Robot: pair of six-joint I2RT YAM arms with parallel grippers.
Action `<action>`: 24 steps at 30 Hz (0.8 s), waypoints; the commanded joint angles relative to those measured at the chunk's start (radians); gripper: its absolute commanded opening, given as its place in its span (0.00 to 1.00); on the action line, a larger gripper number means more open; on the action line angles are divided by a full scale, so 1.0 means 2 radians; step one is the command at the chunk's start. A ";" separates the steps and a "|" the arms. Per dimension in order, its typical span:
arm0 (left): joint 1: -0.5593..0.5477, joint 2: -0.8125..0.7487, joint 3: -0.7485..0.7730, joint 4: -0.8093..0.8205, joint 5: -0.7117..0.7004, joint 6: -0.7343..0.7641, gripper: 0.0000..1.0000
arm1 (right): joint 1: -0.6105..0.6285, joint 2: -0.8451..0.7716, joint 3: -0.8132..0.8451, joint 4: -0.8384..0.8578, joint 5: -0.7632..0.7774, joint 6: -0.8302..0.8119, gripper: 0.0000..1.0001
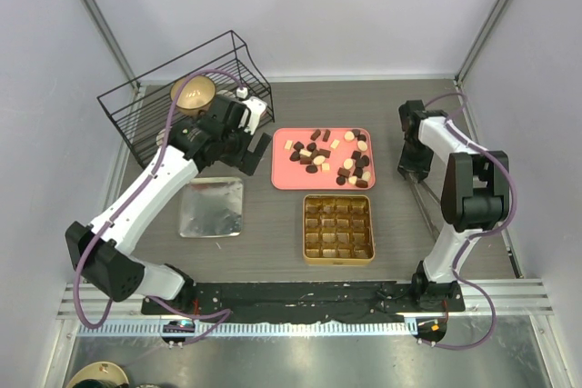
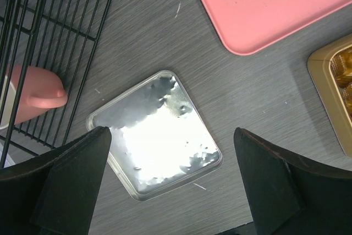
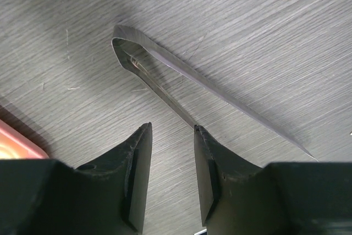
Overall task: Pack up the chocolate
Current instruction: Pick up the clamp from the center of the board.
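The chocolate (image 1: pixel 327 159) lies as many small dark and cream-topped pieces on the pink tray (image 1: pixel 280 179). In front of it stands the gold gridded tin (image 1: pixel 306 229). My left gripper (image 1: pixel 247 163) hangs open above the table's left part. In its wrist view the left gripper (image 2: pixel 171 136) frames the silver lid (image 2: pixel 159 136), with nothing held. My right gripper (image 1: pixel 411 165) is at the table's right side. Its wrist view shows the right gripper (image 3: pixel 172 127) with jaws apart just over metal tongs (image 3: pixel 209 85) lying flat, one tong arm running under the right fingertip (image 3: pixel 199 136).
A black wire basket (image 1: pixel 182 88) holding a tan bowl (image 1: pixel 193 93) stands at the back left. A pink cup (image 2: pixel 33 92) shows through its wires. The silver lid (image 1: pixel 212 207) lies left of the tin. Grey walls close in both sides.
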 commanded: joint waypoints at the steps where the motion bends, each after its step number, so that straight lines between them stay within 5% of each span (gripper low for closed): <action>1: 0.003 -0.025 0.012 -0.002 0.009 0.003 1.00 | 0.001 0.006 -0.005 0.000 0.000 -0.006 0.41; 15: 0.003 -0.045 0.008 -0.009 0.010 0.004 1.00 | 0.002 0.047 -0.014 -0.001 0.004 -0.002 0.38; 17: 0.003 -0.045 0.008 -0.010 0.009 0.003 1.00 | 0.002 0.047 -0.017 0.002 0.000 -0.001 0.33; 21: 0.003 -0.046 0.003 -0.011 0.014 0.002 1.00 | 0.006 0.040 -0.013 0.005 0.001 0.008 0.04; 24: 0.003 -0.049 0.004 -0.014 0.015 0.003 1.00 | 0.009 0.030 0.000 0.005 -0.001 0.016 0.01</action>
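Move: The clamp lies on the table under my right hand, legs running back and slightly right. Its middle is roughly 6 cm back, 3 cm right and 4 cm below that hand, its bend a few centimetres ahead. The gold box is about 17 cm left and 11 cm back, the pink tray some 20 cm left and 5 cm ahead. From my left hand the clamp's middle is roughly 39 cm right, 11 cm back and 20 cm below. With my half-open right gripper I sink about 3.5 cm to the clamp, easing back some 1.5 cm along its legs and tipping the fingers slightly back under me. Once low, I stay there and shut the fingers, pinching the left leg behind the bend. Meanwhile my empty left hand lifts about 2 cm and draws back a little, still wide open. ##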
